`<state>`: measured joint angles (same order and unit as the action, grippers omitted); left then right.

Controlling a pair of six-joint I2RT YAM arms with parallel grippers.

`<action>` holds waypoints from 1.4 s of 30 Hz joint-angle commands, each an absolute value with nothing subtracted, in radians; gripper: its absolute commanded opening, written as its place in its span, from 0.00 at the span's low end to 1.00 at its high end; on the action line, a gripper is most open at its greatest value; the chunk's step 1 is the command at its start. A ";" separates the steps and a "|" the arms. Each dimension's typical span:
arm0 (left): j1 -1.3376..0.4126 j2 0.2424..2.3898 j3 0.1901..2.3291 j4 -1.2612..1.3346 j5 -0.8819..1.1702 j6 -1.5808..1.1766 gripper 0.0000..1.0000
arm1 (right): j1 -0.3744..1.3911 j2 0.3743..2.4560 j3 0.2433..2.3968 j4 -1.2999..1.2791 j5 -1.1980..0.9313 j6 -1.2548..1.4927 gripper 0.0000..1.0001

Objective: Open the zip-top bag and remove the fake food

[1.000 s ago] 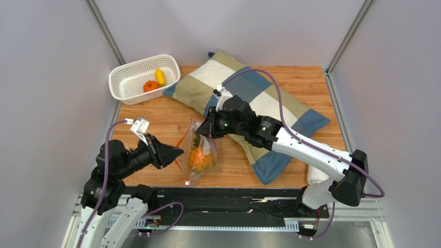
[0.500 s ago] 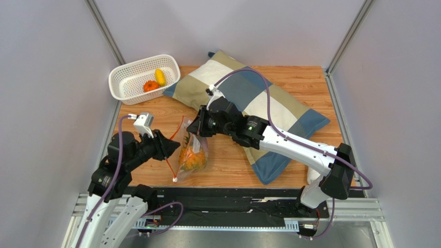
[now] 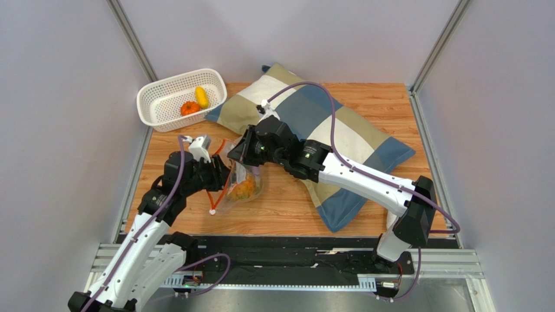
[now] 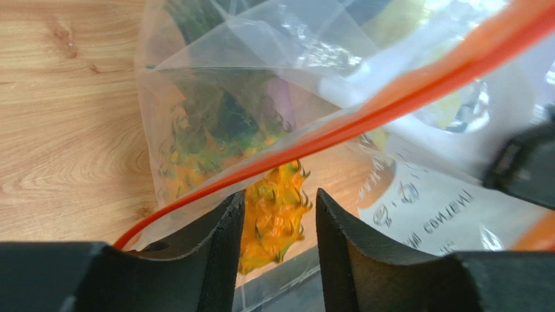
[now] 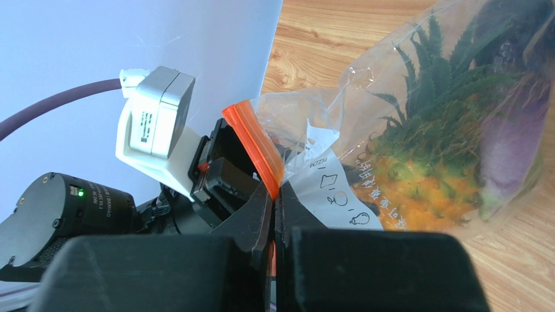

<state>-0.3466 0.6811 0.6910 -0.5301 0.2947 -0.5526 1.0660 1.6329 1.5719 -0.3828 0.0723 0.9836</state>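
The zip-top bag (image 3: 244,170) hangs over the wooden table with its orange-red zip strip (image 4: 365,110) parted and its white slider (image 3: 212,211) hanging at the near end. My right gripper (image 5: 276,195) is shut on the strip's far edge and holds it up. Through the plastic show an orange pineapple (image 5: 417,175) with a green crown and a purple eggplant (image 5: 514,143). My left gripper (image 4: 279,201) stands open at the bag's mouth. Its left finger (image 4: 218,240) lies under the strip, and the pineapple (image 4: 273,214) shows just beyond the gap.
A white perforated basket (image 3: 156,97) at the back left holds an orange-red round piece (image 3: 190,108) and a yellow piece (image 3: 202,97). A checked pillow (image 3: 339,127) lies across the table's right half, under my right arm. Grey walls close in the sides.
My left arm has moved toward the back right and my right arm toward the back left, carrying the bag with it. My left gripper has come down to the bag's mouth and its jaws have widened.
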 commanded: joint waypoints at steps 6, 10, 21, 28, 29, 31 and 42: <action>-0.351 0.776 0.620 -0.380 0.239 -0.581 0.61 | 1.068 1.611 1.558 -0.360 0.118 1.060 0.00; -0.351 0.844 0.601 -0.347 0.242 -0.575 0.74 | 1.069 1.647 1.591 -0.385 0.092 1.019 0.00; -0.351 0.972 0.571 -0.342 0.389 -0.607 0.87 | 1.000 1.687 1.609 -0.385 -0.109 0.769 0.00; -0.362 0.861 0.499 -0.330 0.457 -0.640 0.87 | 0.902 1.822 1.723 -0.449 -0.382 0.684 0.00; -0.376 0.844 0.489 -0.321 0.457 -0.650 0.87 | 0.899 1.836 1.735 -0.451 -0.444 0.683 0.00; -0.405 0.803 0.459 -0.313 0.436 -0.693 0.89 | 0.894 1.861 1.758 -0.446 -0.482 0.675 0.00; -0.471 0.906 0.360 -0.141 0.494 -0.747 0.99 | 0.879 1.873 1.718 -0.403 -0.557 0.678 0.00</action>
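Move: The pineapple in the clear bag lies about 3 cm ahead of the left hand, 6 cm to its right and 12 cm below, seen through the open orange mouth. The purple vegetable is some 7 cm ahead, 9 cm right and 10 cm lower; the zip's white end about 5 cm back, 4 cm left and 15 cm down. From the right hand, already pinching the rim, the pineapple is about 2 cm back, 2 cm right and 22 cm below. Left, opening wide, sinks about 11 cm at the bag's mouth; right lowers its pinched rim, turning counter-clockwise. ##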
